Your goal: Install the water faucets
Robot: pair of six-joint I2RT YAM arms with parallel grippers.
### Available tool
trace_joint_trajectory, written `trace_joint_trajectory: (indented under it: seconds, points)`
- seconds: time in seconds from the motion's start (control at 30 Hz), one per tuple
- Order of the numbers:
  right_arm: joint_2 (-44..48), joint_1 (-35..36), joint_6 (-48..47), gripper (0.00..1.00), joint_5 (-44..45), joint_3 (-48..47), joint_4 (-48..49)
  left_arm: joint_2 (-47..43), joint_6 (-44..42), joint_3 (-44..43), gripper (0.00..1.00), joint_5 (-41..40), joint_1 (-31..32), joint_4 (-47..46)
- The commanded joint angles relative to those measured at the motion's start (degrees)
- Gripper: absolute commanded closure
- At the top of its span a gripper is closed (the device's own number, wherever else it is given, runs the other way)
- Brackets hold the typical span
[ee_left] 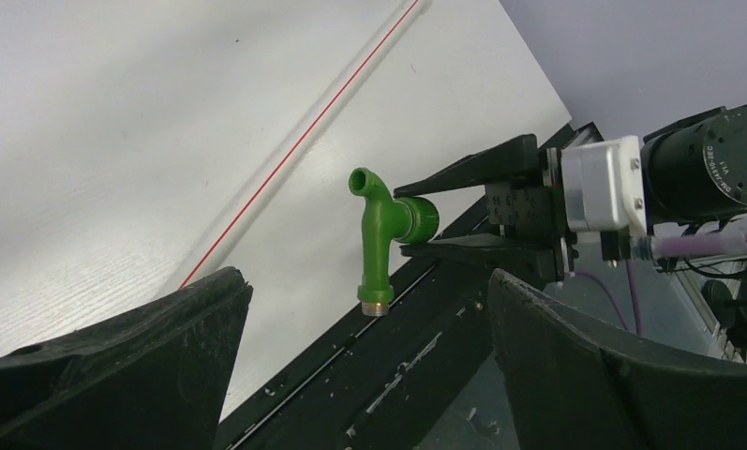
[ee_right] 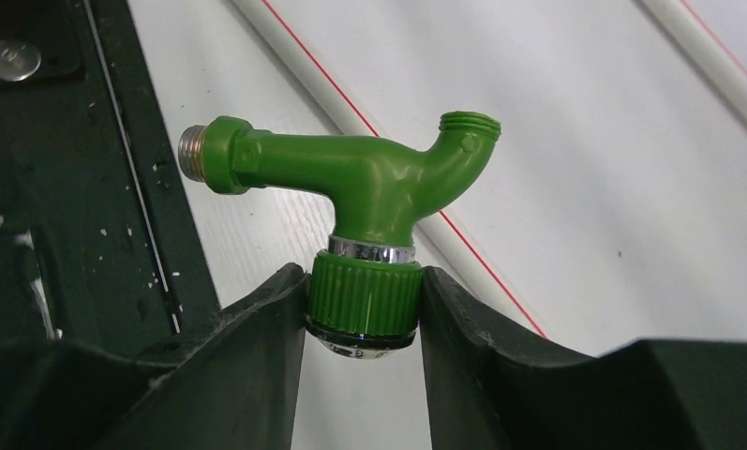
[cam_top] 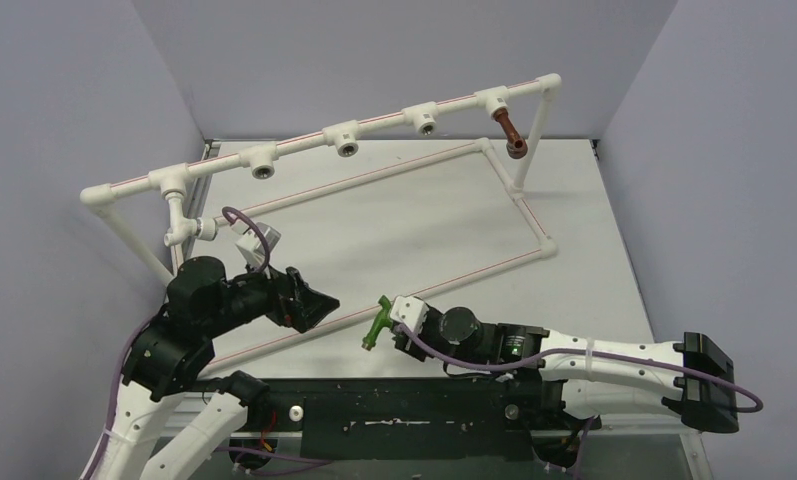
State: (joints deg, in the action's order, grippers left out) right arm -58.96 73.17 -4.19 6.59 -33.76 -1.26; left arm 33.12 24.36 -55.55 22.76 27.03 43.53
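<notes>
A bright green faucet point(cam_top: 377, 322) point(ee_right: 369, 178) is held just above the table's near edge. My right gripper point(cam_top: 391, 324) point(ee_right: 365, 305) is shut on its ribbed knob, with the threaded silver end pointing toward the arm bases. The left gripper point(cam_top: 319, 305) is open a short way to the faucet's left and faces it. In the left wrist view the green faucet point(ee_left: 379, 234) hangs beyond and between the spread fingers point(ee_left: 116, 356), with nothing touching them. A reddish-brown faucet point(cam_top: 511, 135) hangs from the rightmost tee of the raised white pipe point(cam_top: 384, 125).
Three open tee sockets point(cam_top: 346, 145) line the raised pipe, and a white faucet hangs at its left end. The frame's lower rails point(cam_top: 534, 225) lie on the white table. A black base plate point(cam_top: 394, 405) runs along the near edge. Grey walls stand close on both sides.
</notes>
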Motion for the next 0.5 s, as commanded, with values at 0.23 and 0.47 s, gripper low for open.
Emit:
trace_joint_trajectory:
  seconds: [0.23,0.47]
  points:
    - [0.2,0.5,-32.8,1.00,-16.6,-6.8,1.5,0.2,1.0,3.6,0.04,4.8,0.1,0.0]
    - [-1.8,0.2,-39.9,1.00,-17.1,-10.0,1.4,0.1,2.3,8.2,0.04,10.8,0.1,-3.6]
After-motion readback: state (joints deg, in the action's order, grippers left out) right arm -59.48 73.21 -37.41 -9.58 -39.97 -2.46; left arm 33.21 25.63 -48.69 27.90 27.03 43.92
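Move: The green faucet, held by its knob in the right fingers with its body some 3 cm left of them and 1 cm ahead and lower, lies about 11 cm to the right of the open left hand, level with it fore and aft, and 12 cm below. The left gripper is thus some 14 cm left of the right hand, 1 cm ahead and 13 cm above. Beneath the faucet, about 12 cm down, the frame's front rail runs 8 cm farther out and the table edge 6 cm nearer. The right hand keeps its pinch on the green faucet's knob and lifts it about 5 cm and 3 cm to the left towards the open left gripper, easing back 2 cm while the wrist turns some 30 degrees counter-clockwise and rolls over by nearly as much, which swings the spout up towards the left hand. The left hand, fingers staying wide open, sinks roughly 5 cm to meet it, drifting slightly back and tipping its fingertips a little further down, without reaching the faucet yet. ##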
